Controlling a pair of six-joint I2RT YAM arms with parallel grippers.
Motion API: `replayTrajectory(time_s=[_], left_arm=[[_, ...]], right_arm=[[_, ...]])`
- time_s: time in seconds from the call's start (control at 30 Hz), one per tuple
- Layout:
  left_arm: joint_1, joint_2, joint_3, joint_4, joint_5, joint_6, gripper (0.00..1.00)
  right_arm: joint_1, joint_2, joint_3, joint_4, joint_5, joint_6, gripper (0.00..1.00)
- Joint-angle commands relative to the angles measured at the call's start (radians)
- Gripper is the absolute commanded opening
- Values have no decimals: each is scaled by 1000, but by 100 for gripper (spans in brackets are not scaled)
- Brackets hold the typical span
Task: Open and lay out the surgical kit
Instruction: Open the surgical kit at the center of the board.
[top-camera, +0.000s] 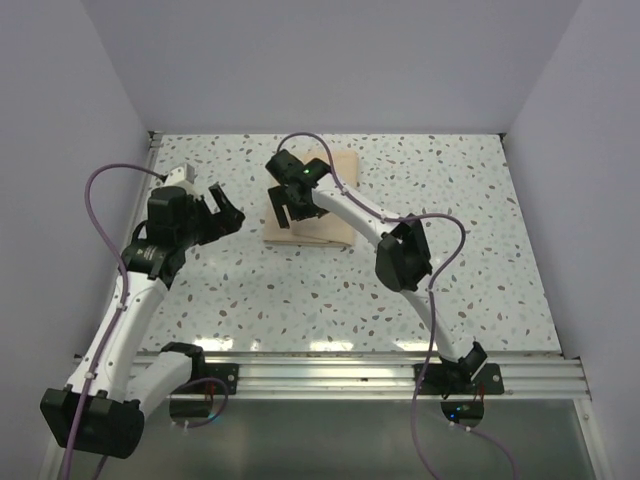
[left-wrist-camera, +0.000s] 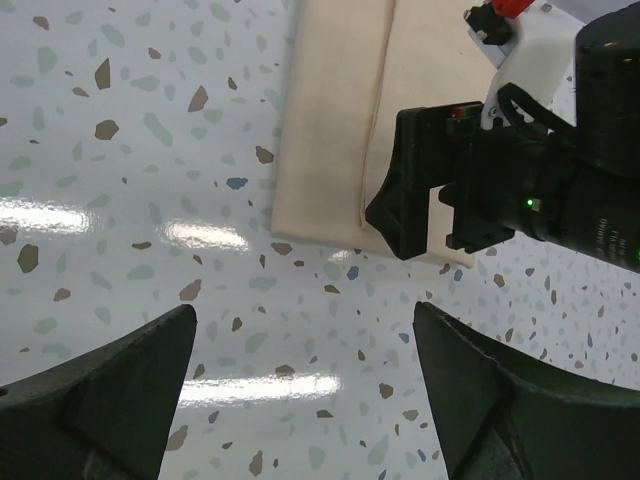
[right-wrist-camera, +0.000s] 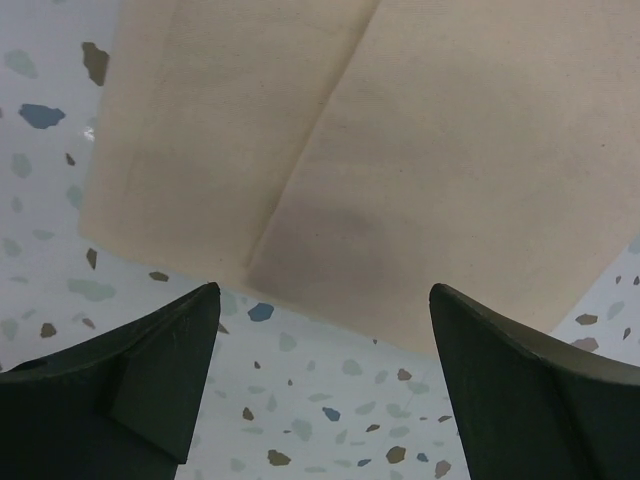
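The surgical kit (top-camera: 325, 232) is a tan cloth wrap lying folded shut at the back middle of the speckled table; no tray or instruments show. My right gripper (top-camera: 292, 212) hovers over the wrap's near left corner, jaws wide open and empty. In the right wrist view the wrap (right-wrist-camera: 400, 150) fills the upper frame, and the gripper (right-wrist-camera: 325, 290) straddles its near edge. My left gripper (top-camera: 232, 205) stands open to the left of the wrap, apart from it. The left wrist view shows the wrap (left-wrist-camera: 340, 120), the right gripper (left-wrist-camera: 430, 210) over it, and only table between the left gripper (left-wrist-camera: 305, 312) jaws.
The white terrazzo table (top-camera: 450, 250) is boxed in by pale walls at the left, back and right. A metal rail (top-camera: 350, 375) with both arm bases runs along the near edge. Purple cables loop off both arms.
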Motion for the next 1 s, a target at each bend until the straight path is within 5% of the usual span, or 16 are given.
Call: replayTrajectory(time_s=[0.0, 0.4, 0.5, 0.53, 0.63, 0.97], left_arm=[[-6, -50, 33, -64, -47, -15, 93], [-6, -18, 63, -136, -84, 40, 93], [-6, -1, 66, -124, -81, 45, 93], [-5, 8, 69, -118, -84, 48, 93], [-5, 30, 82, -109, -84, 55, 93], [-25, 180, 210, -72, -158, 118, 91]], right_arm=[[-4, -1, 6, 11, 28, -14, 88], [42, 124, 20, 14, 26, 0, 59], [42, 125, 13, 5, 45, -6, 40], [42, 122, 10, 0, 51, -8, 25], [42, 82, 11, -14, 83, -14, 12], [-42, -212, -79, -32, 226, 5, 0]])
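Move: The near end of the surgical kit's loose flap edge lies about 6 cm below the right gripper, roughly 1 cm back and 1 cm to its left. At much the same depth, the kit's middle is some 10 cm ahead and 1 cm right; its near left corner is about 10 cm left and 1 cm back. From the left gripper that flap end lies about 9 cm ahead, 14 cm right and 17 cm down. Lower the open right gripper about 5 cm onto the near end of the flap edge, shut the fingers there to pinch the cloth, then lift it some 4 cm, easing slightly right. Keep the left gripper open and clear of the kit, drifting a centimetre or two back, left and down before easing forward again. ##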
